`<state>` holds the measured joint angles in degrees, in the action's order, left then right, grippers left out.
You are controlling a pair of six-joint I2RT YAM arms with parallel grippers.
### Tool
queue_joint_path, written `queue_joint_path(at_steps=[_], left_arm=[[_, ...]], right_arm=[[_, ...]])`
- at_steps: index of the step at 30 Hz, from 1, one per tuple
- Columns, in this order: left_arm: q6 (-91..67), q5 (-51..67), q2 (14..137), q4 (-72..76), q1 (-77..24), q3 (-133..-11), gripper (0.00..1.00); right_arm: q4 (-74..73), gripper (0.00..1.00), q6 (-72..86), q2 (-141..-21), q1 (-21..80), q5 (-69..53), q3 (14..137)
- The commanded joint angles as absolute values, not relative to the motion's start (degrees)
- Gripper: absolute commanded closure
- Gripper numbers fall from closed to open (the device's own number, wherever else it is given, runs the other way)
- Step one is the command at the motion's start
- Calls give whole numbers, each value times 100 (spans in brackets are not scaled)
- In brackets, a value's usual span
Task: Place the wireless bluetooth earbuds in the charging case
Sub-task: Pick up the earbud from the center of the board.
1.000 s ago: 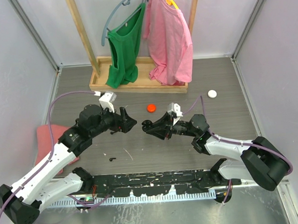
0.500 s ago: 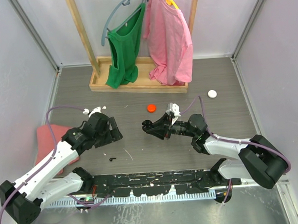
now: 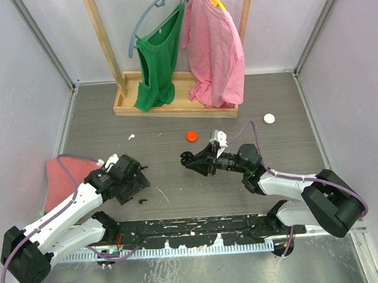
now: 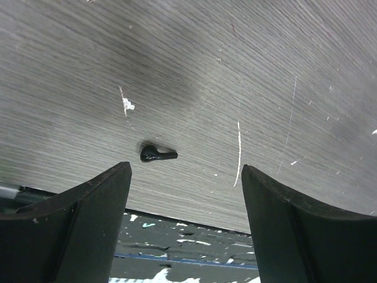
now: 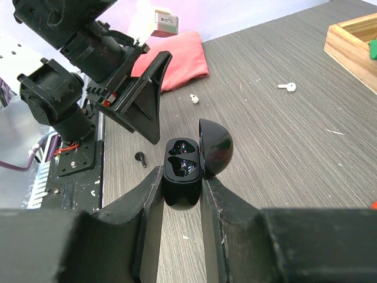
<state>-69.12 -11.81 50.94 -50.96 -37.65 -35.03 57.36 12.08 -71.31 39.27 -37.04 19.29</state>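
Observation:
My right gripper (image 3: 195,161) (image 5: 181,177) is shut on the black charging case (image 3: 187,158) (image 5: 182,168), held above mid-table. The case's lid stands open and both sockets are empty. A black earbud (image 3: 142,200) (image 4: 158,155) (image 5: 141,157) lies on the table near the front edge. My left gripper (image 3: 134,183) (image 4: 184,174) hovers just above it, open, with nothing between its fingers. The earbud sits slightly ahead of the left finger. A white earbud (image 3: 131,137) (image 5: 287,87) lies farther back on the left. Another white one (image 5: 194,98) rests near the pink cloth.
A pink cloth (image 3: 61,177) lies at the left. An orange-red puck (image 3: 192,136) and a white puck (image 3: 269,118) sit behind the case. A wooden rack base (image 3: 174,105) with hanging green and pink garments stands at the back. The black mounting rail (image 3: 193,227) borders the front.
My left arm has pulled back from the case, moving left and toward the front edge, and now hangs over the black earbud. The right gripper has held the case still.

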Motion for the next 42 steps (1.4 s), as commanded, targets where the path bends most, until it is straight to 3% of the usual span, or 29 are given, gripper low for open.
queue_joint_path(at_steps=[1, 18, 33, 42], left_arm=[[-7709, -1369, 5250, -5076, -3744, -3487, 24], [-8349, -1051, 6547, -5203, -3744, -3649, 48], [-8512, -984, 6842, -4810, -3744, -3368, 52], [-8103, -1012, 7226, -4748, -3744, -3640, 63]], right_arm=[[5848, 91, 1047, -7129, 3954, -3571, 2030], [5721, 91, 1006, -7154, 3952, -3516, 2074], [5610, 91, 962, -7129, 3951, -3507, 2101], [5587, 91, 963, -7084, 3953, -3507, 2105]])
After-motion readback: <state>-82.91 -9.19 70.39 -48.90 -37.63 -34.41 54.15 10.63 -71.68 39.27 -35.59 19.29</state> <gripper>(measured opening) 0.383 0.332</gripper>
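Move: The black earbud on the board lies some 6 cm below the left hand and about 2 cm back, level sideways. A second black earbud lies roughly 12 cm beyond it and 1 cm to its right, a white earbud some 24 cm beyond it and 3 cm to its left, and the pink cloth about 26 cm to its left and 9 cm farther out. From the right hand the earbud is about 10 cm back, 19 cm left and 17 cm below. Fingertips come down astride the black earbud, one pad at its head and the other at the stem end, seeming just to touch. The left hand sinks about 5.5 cm, drawing slightly back, while it tips some 15 degrees nearer to straight down, turns a little counter-clockwise and closes to about half its starting gap. The right hand keeps hold of the open case, easing down 1 to 2 cm. ##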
